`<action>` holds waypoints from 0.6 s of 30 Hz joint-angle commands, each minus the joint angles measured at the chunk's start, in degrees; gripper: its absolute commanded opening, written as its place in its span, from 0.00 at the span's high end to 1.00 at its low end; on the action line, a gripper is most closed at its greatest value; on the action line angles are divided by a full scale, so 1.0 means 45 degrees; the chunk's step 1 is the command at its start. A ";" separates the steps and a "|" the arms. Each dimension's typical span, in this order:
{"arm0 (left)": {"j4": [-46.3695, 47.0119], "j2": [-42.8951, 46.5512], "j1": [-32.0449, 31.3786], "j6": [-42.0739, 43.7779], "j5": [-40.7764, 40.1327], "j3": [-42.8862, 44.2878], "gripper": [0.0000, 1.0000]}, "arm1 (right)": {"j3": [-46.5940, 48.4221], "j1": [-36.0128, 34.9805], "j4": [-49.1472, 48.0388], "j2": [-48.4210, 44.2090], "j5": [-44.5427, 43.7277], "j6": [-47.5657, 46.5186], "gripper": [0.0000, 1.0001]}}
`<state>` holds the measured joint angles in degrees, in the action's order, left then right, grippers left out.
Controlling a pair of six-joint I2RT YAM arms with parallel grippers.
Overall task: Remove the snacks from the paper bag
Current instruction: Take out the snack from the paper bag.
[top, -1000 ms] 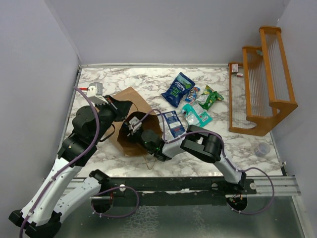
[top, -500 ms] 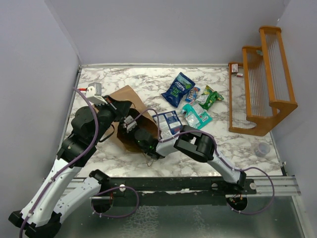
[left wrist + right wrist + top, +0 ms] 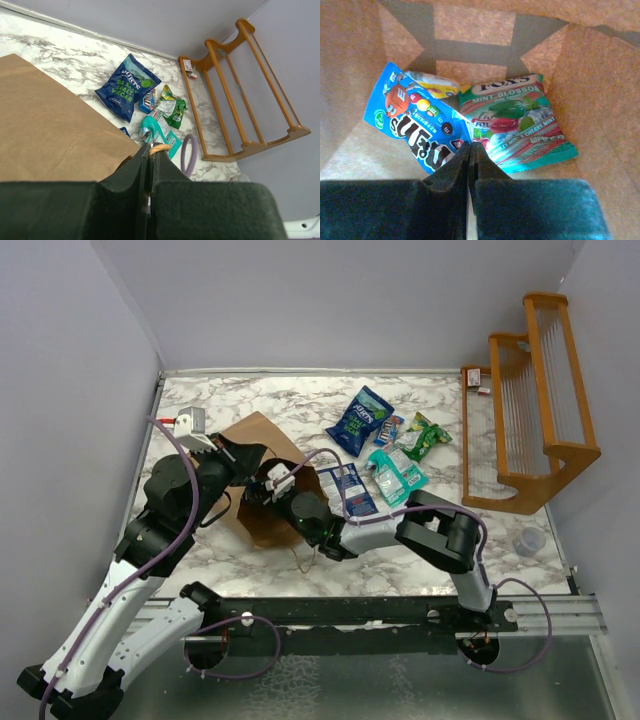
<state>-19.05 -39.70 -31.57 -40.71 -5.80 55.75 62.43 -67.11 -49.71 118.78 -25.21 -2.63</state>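
The brown paper bag (image 3: 262, 435) lies on its side on the marble table, mouth toward the arms. My left gripper (image 3: 159, 148) is shut on the bag's twisted paper handle at the mouth. My right gripper (image 3: 470, 146) is deep inside the bag (image 3: 590, 90), shut on the lower corner of a blue M&M's packet (image 3: 415, 122). A teal mint packet (image 3: 520, 125) lies just right of that corner, and a yellow packet (image 3: 437, 89) peeks out behind. Outside the bag lie a dark blue packet (image 3: 362, 420), a green one (image 3: 425, 437), a teal one (image 3: 397, 472) and a blue-and-white one (image 3: 350, 490).
An orange wooden rack (image 3: 525, 405) stands at the right edge of the table. A small clear cup (image 3: 527, 540) sits in front of it. The right arm's purple cable (image 3: 190, 152) loops over the table beside the bag. Grey walls close in the left and back.
My right gripper has closed inside the bag, and the right arm's elbow has shifted to the right. The left arm and the bag have stayed put.
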 commanded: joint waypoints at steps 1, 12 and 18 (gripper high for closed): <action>0.0294 0.0295 0.0016 0.0093 -0.0289 -0.0029 1.00 | -0.0940 -0.0056 0.0744 -0.1303 0.0892 0.1007 0.99; -0.0103 0.0412 0.0024 -0.0168 -0.0518 0.0077 1.00 | -0.3493 -0.0058 0.1987 -0.4570 0.1602 0.2763 0.99; -0.0084 0.0440 0.0024 -0.0386 -0.0392 -0.0072 1.00 | -0.5775 -0.0056 0.2074 -0.7506 0.1162 0.1921 0.99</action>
<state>-20.21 -38.68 -31.57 -41.50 -6.96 55.68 41.74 -67.13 -40.95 93.69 -19.49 7.66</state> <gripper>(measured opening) 0.021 0.018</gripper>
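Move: The right hand is inside the bag with the blue M&M's packet already pinched; the mouth's right edge, its way out, lies about 10 cm to its right, 2 cm back and some 5 cm lower. The blue-white packet lies outside, roughly 17 cm right and level with it. Fox's packet stays deeper in the bag, some 7 cm ahead and 1 cm left. From the left hand on the rope handle, that edge is about 7 cm right, 2 cm ahead and 28 cm below. Keeping its shut pinch on the corner of the M&M's packet, the right hand draws it out towards the mouth's right edge, about 8 cm to the right and 6 cm back. It ends slightly higher, and the fingers tip down some 10 degrees on the way. The left hand stays put, still gripping the rope handle. ##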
